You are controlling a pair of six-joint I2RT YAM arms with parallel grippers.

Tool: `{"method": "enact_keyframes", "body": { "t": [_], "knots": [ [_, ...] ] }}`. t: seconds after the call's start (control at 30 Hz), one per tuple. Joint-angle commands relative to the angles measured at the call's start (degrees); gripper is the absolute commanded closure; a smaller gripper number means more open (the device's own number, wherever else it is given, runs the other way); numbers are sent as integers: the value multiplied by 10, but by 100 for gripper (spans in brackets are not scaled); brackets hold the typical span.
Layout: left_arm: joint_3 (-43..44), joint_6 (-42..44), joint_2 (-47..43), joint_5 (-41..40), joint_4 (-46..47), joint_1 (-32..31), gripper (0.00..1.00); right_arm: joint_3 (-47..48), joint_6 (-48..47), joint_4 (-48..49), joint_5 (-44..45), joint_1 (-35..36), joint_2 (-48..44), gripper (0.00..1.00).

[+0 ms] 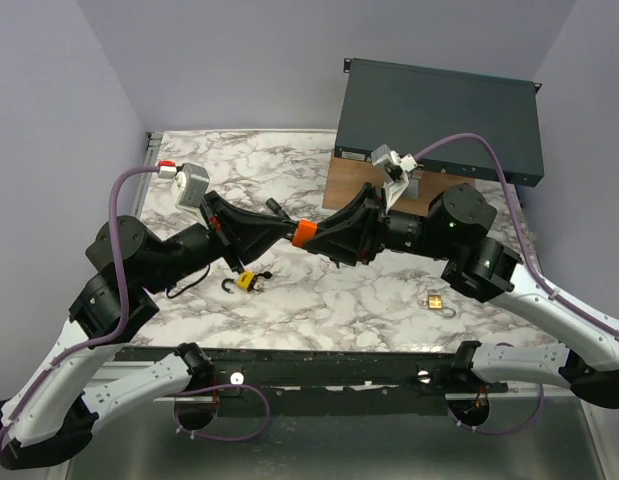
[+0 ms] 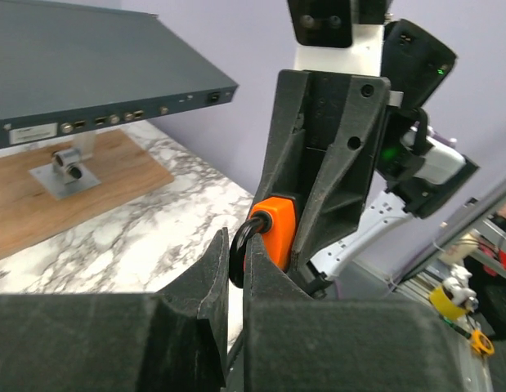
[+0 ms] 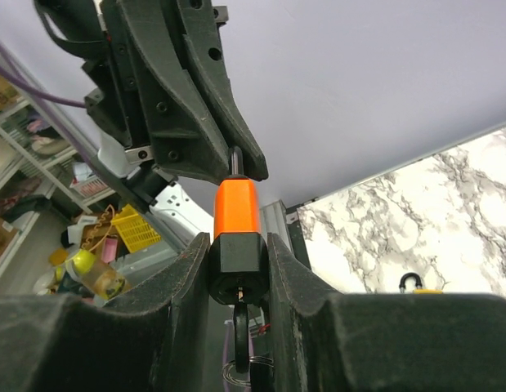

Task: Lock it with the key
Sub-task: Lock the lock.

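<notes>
An orange and black padlock (image 1: 305, 233) hangs in mid-air between both grippers over the marble table (image 1: 359, 300). My right gripper (image 3: 237, 263) is shut on the lock's black lower body (image 3: 237, 260), with the orange part (image 3: 235, 206) sticking out past the fingertips. A black-headed key (image 3: 241, 325) with a wire ring sits in the keyhole on the lock's underside. My left gripper (image 2: 235, 263) is shut on the lock's black shackle (image 2: 238, 255), right beside the orange body (image 2: 273, 233). The two grippers (image 1: 279, 228) (image 1: 327, 238) meet nose to nose.
A yellow padlock (image 1: 249, 281) with its shackle open lies on the table below the left gripper. A small brass padlock (image 1: 437, 301) lies at the right. A dark flat box (image 1: 439, 120) stands over a wooden board (image 1: 354, 185) at the back right.
</notes>
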Motion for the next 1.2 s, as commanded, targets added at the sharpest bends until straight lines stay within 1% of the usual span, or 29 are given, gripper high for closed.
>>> {"method": "enact_keyframes", "body": {
  "t": [0.0, 0.13, 0.37, 0.57, 0.7, 0.77, 0.83, 0.9, 1.0, 1.17],
  "knots": [
    [-25, 6, 3, -69, -41, -14, 100, 16, -33, 10, 34, 11, 25, 89],
    [-32, 19, -22, -68, -14, -14, 100, 20, -42, 11, 34, 11, 26, 78],
    [-9, 29, -36, -65, -12, -15, 100, 19, -50, 18, 25, 10, 22, 56],
    [11, 42, -37, -49, -14, -15, 100, 12, -65, 26, 3, 10, 12, 34],
    [25, 53, -44, -45, -16, -15, 100, 16, -85, 17, -4, 10, 0, 15],
    [35, 58, -45, -41, -20, -15, 100, 16, -101, 9, 6, 11, -9, 10],
    [43, 60, -47, -33, -21, -15, 100, 13, -117, -18, 13, 11, -19, 6],
    [51, 60, -47, -25, -25, -15, 100, 10, -128, -27, 14, 11, -28, 6],
    [54, 60, -48, -12, -25, -15, 100, 9, -134, -30, -10, 10, -36, 8],
    [62, 52, -46, 19, -28, -15, 100, 22, -138, -47, -82, 11, -27, 12]
  ]
}}
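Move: My left hand holds the orange lock by its shackle, the lock's middle about 4 cm to that hand's right and level with it. My right hand clasps the lock's black end, so the middle is about 2 cm to its left; the black keys sit some 2 cm to its right, between its fingers. On the table, 40 cm below my left hand, lie the yellow lock, 11 cm ahead and 14 cm left, and a black tool, about 30 cm ahead and 6 cm left. I open my right fingers wide and let go of the lock's black end, while my left keeps its pinch on the shackle. Both hands first sink a centimetre or so together. Then my right backs off about 3 cm to the right, also back and up, rolling some 10 degrees, as my left lifts the lock about 4 cm, drawing it back and left, away from the open fingers. ##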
